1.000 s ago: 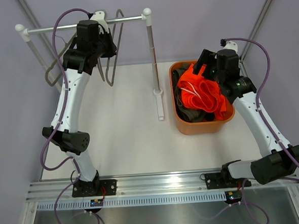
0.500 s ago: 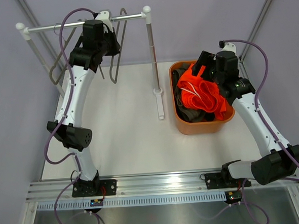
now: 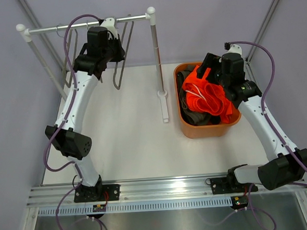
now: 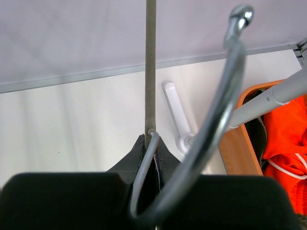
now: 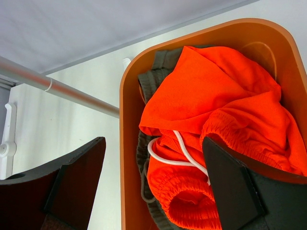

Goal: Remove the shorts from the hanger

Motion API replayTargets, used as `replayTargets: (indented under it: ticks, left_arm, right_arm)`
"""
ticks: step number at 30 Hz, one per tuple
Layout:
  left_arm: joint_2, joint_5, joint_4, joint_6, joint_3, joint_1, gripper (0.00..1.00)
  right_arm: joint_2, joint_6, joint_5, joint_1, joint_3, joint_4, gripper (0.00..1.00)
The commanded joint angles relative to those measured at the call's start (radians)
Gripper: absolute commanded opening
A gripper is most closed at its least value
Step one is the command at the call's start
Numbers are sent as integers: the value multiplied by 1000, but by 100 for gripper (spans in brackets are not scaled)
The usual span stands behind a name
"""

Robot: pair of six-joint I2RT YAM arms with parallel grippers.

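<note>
The orange shorts [image 3: 207,96] [image 5: 216,96] lie heaped in the orange basket [image 3: 206,131] on top of the olive-grey shorts [image 3: 187,110] [image 5: 153,72]. My right gripper [image 3: 206,64] [image 5: 153,177] hangs open just over the heap, one finger outside the basket's left wall and one over the orange cloth, holding nothing. Up at the rail [image 3: 49,29], my left gripper [image 3: 114,47] [image 4: 151,139] is shut on the thin grey wire of a bare hanger [image 4: 150,72]. That hanger's metal hook [image 4: 225,96] curves up in front of the left wrist camera. No cloth hangs on it.
A second bare hanger [image 3: 68,60] dangles from the rail to the left. The rack's right post [image 3: 157,57] [image 4: 268,98] and its white foot [image 3: 164,106] [image 4: 175,110] stand between the hangers and the basket. White tabletop [image 3: 123,137] lies in front.
My left gripper has carried its hanger a little right and down, and the other hanger has swung in from the left. The right arm has stayed still.
</note>
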Motion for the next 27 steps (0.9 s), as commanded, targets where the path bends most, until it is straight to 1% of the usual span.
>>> replayTargets:
  ticks: [1,2,6,8,12,15,16,17,20,27]
  left_arm:
    - [-131,34,123,23,-79,6,0]
    - [-159,31,136,21,-104,6,0]
    - [-187,31,135,20,-111,6,0]
    - [-199,37,159,20,-130,3,0]
    - [-231,0,199,10,-159,4,0]
    - [-208,-18,186,3,-110,4,0]
    - [-185,-18,179,3,-72,4,0]
    - [-173,-47,172,1,-55,4,0]
    - [-126,-52,161,1,6,4,0]
    - [-40,-77,182,-13,74,4,0]
  right_arm:
    - [-31,-5,-18,5,-1,42,90]
    - [-28,-5,-19,5,-1,42,90]
    - [-27,-2,-27,5,0,42,89]
    - [-27,-2,-26,5,0,43,89]
    - [-28,-2,-26,5,5,40,90]
    - [-25,-4,-27,5,11,36,89]
    - [-25,-5,-27,5,11,37,90]
    - [-25,-4,-29,5,13,36,90]
    - [-22,-7,-27,7,17,34,89]
    - [-13,-11,-23,5,22,32,90]
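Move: Slightly ahead of the left hand, which already holds the empty hanger by its neck, the stretch of rail it is meant for runs about 4 cm farther out and roughly 11 cm higher. The rail's right end is some 13 cm to the hand's right, 4 cm out and 12 cm up; another empty hanger hangs about 17 cm to the left, 3 cm ahead at hand height. From the idle right hand, that stretch of rail is some 36 cm left, 13 cm out and 17 cm up. Backing off a little first, the left hand draws the held hanger about 4 cm towards the base, lifts it some 7 cm with the fingertips tilting up about 10 degrees, then comes forward again nearly as far as it had backed, towards the rail, sinking slightly at the very end. The fingers keep their pinch on the hanger's neck. ##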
